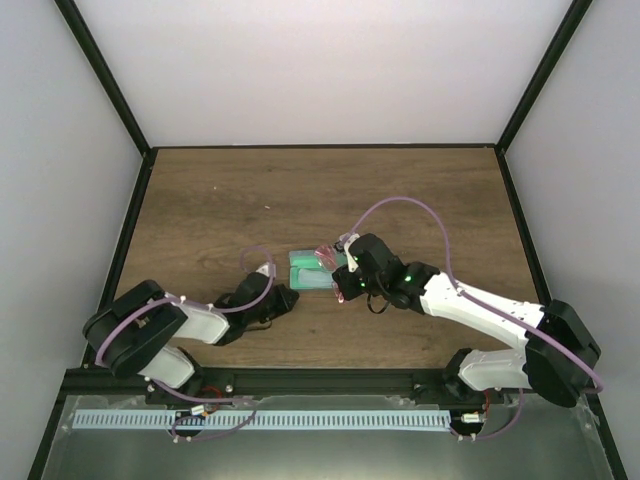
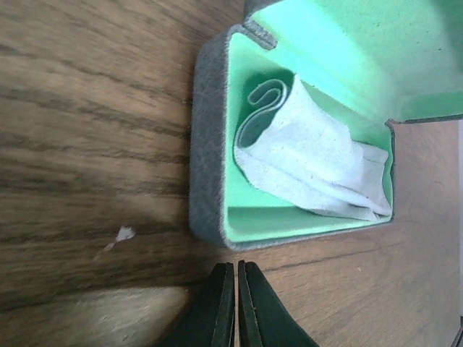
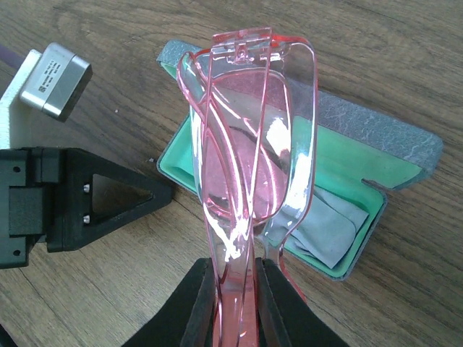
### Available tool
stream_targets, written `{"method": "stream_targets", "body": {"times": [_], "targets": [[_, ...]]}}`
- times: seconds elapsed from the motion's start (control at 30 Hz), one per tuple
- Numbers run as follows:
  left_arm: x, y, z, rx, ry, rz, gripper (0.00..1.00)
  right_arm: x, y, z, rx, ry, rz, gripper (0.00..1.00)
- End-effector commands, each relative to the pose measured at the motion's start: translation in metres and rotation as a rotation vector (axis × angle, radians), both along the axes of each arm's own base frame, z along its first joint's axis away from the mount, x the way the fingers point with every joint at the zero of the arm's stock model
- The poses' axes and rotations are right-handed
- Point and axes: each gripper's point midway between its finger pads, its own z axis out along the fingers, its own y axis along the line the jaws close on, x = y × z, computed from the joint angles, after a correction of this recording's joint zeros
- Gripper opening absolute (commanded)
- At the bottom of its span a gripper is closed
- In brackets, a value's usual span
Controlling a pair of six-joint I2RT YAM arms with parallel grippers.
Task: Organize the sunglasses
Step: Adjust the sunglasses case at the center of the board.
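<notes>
The sunglasses (image 3: 246,144), red translucent and folded, stand up between the fingers of my right gripper (image 3: 235,271), which is shut on them just above the open grey case (image 3: 405,144). From above, the sunglasses (image 1: 325,256) hang over the right part of the case (image 1: 303,270) with my right gripper (image 1: 345,277) beside it. The case has a green lining, and a folded light cloth (image 2: 311,159) lies inside it. My left gripper (image 2: 236,271) is shut on nothing, its tips low over the wood just outside the case's grey wall (image 2: 206,144).
The left arm's black gripper body (image 3: 72,202) sits close to the case's left side. A small white scrap (image 2: 124,233) lies on the wood near the case. Bare wooden table (image 1: 320,190) stretches behind, and black frame posts run along the edges.
</notes>
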Motion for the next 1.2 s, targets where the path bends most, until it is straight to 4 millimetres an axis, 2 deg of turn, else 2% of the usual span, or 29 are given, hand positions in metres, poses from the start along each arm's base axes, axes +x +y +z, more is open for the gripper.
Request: {"method": "stream_targets", "body": {"times": [0.0, 0.43, 0.57, 0.7, 0.93, 1.17], "targets": [[0.008, -0.01, 0.002, 0.001, -0.008, -0.009, 0.04, 0.003, 0.003, 0.008, 0.012, -0.037, 0.005, 0.07], [0.044, -0.007, -0.023, 0.044, 0.04, 0.048, 0.04, -0.002, 0.002, 0.01, 0.021, -0.041, 0.03, 0.07], [0.058, -0.018, -0.025, 0.01, 0.051, 0.056, 0.04, -0.002, 0.002, 0.011, 0.028, -0.047, 0.031, 0.07], [0.07, -0.019, -0.022, 0.02, 0.044, 0.081, 0.04, -0.003, 0.002, 0.005, 0.014, -0.03, 0.034, 0.07], [0.063, -0.008, -0.015, 0.032, 0.028, 0.096, 0.04, 0.005, 0.009, 0.002, 0.005, 0.006, 0.001, 0.06], [0.048, 0.013, 0.003, 0.041, -0.026, 0.111, 0.04, 0.02, 0.031, 0.006, 0.025, 0.057, -0.036, 0.04]]}}
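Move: The open sunglasses case, lid on its far side, lies about 5 cm ahead and 5 cm right of the left hand, level with it; its near-left corner is right at the shut fingertips. The cloth in its tray is roughly 3 cm ahead and 5 cm right of that hand. The right hand still holds the pink sunglasses; from it the case is some 5 cm ahead, 3 cm left and 11 cm below. With its fingers kept shut and staying low by the board, the left hand pushes the near-left corner and end of the sunglasses case forward, about 8 cm and some 3 cm to the right, swinging the case round clockwise, then draws off back and left a few centimetres so that the fingertips stand clear of its side. The right hand keeps its hold on the sunglasses and stays nearly still above the case until the end, when it begins to sink, about 2 cm, towards the tray. ##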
